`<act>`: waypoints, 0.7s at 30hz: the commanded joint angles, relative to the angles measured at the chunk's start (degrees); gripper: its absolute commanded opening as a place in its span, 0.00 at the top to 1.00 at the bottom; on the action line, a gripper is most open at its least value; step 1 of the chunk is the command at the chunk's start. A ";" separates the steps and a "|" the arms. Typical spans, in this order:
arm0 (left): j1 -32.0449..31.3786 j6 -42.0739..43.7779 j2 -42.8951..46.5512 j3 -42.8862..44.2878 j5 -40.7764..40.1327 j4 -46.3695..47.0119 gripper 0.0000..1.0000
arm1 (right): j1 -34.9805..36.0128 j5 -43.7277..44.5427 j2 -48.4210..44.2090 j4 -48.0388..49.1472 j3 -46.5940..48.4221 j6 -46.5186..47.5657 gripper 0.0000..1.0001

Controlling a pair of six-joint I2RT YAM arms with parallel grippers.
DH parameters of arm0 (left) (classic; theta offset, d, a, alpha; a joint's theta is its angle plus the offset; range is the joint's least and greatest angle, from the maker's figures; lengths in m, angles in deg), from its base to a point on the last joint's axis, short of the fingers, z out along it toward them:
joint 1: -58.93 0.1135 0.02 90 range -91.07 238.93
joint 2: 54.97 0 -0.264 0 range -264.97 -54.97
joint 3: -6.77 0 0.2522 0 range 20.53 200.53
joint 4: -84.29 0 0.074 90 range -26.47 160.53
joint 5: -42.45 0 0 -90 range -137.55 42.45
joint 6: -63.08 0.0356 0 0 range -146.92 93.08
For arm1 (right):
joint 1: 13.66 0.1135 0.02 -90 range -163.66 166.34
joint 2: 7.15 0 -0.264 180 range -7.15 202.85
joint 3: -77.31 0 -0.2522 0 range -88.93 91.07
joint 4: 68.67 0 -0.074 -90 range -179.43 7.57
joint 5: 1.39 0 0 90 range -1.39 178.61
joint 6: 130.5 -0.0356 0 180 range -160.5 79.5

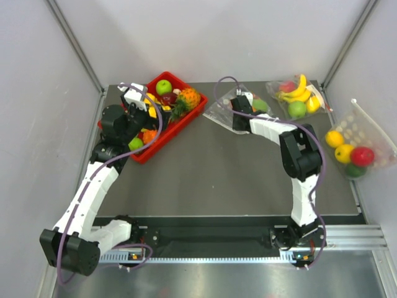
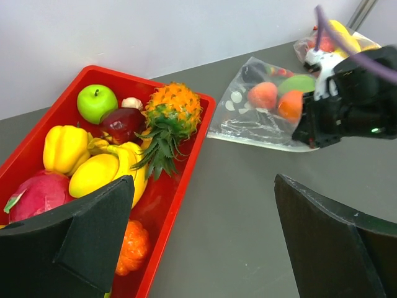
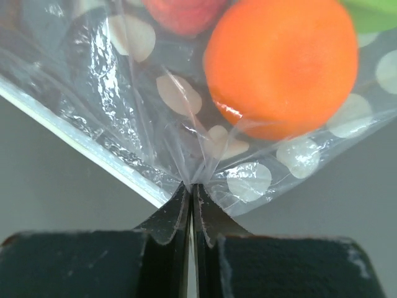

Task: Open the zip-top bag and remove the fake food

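The zip-top bag [image 1: 218, 110] [image 2: 248, 124], clear with pale round dots, lies flat on the dark table at the back middle. Inside it is the fake food: a pinkish peach [image 2: 263, 95], an orange [image 2: 289, 104] [image 3: 282, 65] and a green fruit [image 2: 298, 82]. My right gripper [image 1: 239, 115] [image 3: 192, 186] is shut on a pinched fold of the bag's plastic, just in front of the orange. The white zip strip [image 3: 80, 139] runs off to the left of the pinch. My left gripper [image 1: 144, 115] [image 2: 203, 183] stands open over the red bin's near edge, holding nothing.
The red bin [image 1: 186, 121] [image 2: 186, 164] at the back left holds a pineapple [image 2: 173, 115], a green apple [image 2: 97, 102] and several other fruits. A clear bag of bananas and a green apple [image 1: 298, 96] lies at the back right. A bigger dotted bag [image 1: 360, 146] sits at the right edge.
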 commanded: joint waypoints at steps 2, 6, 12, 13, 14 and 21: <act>-0.93 1.57 0.15 1.73 1.34 1.31 0.01 | -0.66 -0.18 -12.94 -1.62 -2.82 1.14 1.00; -3.04 1.66 0.06 1.82 1.85 1.22 0.01 | -0.58 -0.09 -20.50 -1.53 -6.78 1.67 1.00; -14.63 10.88 2.95 -0.73 3.89 0.78 0.03 | -0.67 -4.66 -31.49 -2.24 -13.02 0.45 1.00; -18.30 13.24 3.40 -1.34 3.45 0.78 0.03 | -0.75 -6.58 -33.85 -3.11 -14.07 0.53 1.00; -19.99 14.22 3.84 -2.39 2.75 0.78 0.03 | -0.67 -7.47 -35.18 -3.64 -14.52 0.44 1.00; -29.85 -2.58 1.65 -4.67 -7.45 3.40 0.03 | -0.49 -16.87 -49.84 -2.15 -23.13 -2.71 1.00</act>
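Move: The right hand, a few centimetres above the table, already grips the zip-top bag near its zip edge. The bag's middle lies about 9 cm ahead, the orange 7 ahead and 4 right; the bare table middle it is taken towards is roughly 13 cm back, 8 left. The banana bag is some 15 ahead, 24 right. For the left hand, the zip-top bag's middle is about 22 cm ahead, 28 right and 29 below, with the red tray's middle 18 ahead, 6 left, 28 below. Up and back goes the right hand, rising about 17 cm while drawing in some 12, still pinching the bag by its zip edge with shut fingers and tipping slightly upward. The left hand, wide open, starts slowly, then sweeps right and back at its height, away from over the tray side towards the bag, turning clockwise nearly 30 degrees to face it. ##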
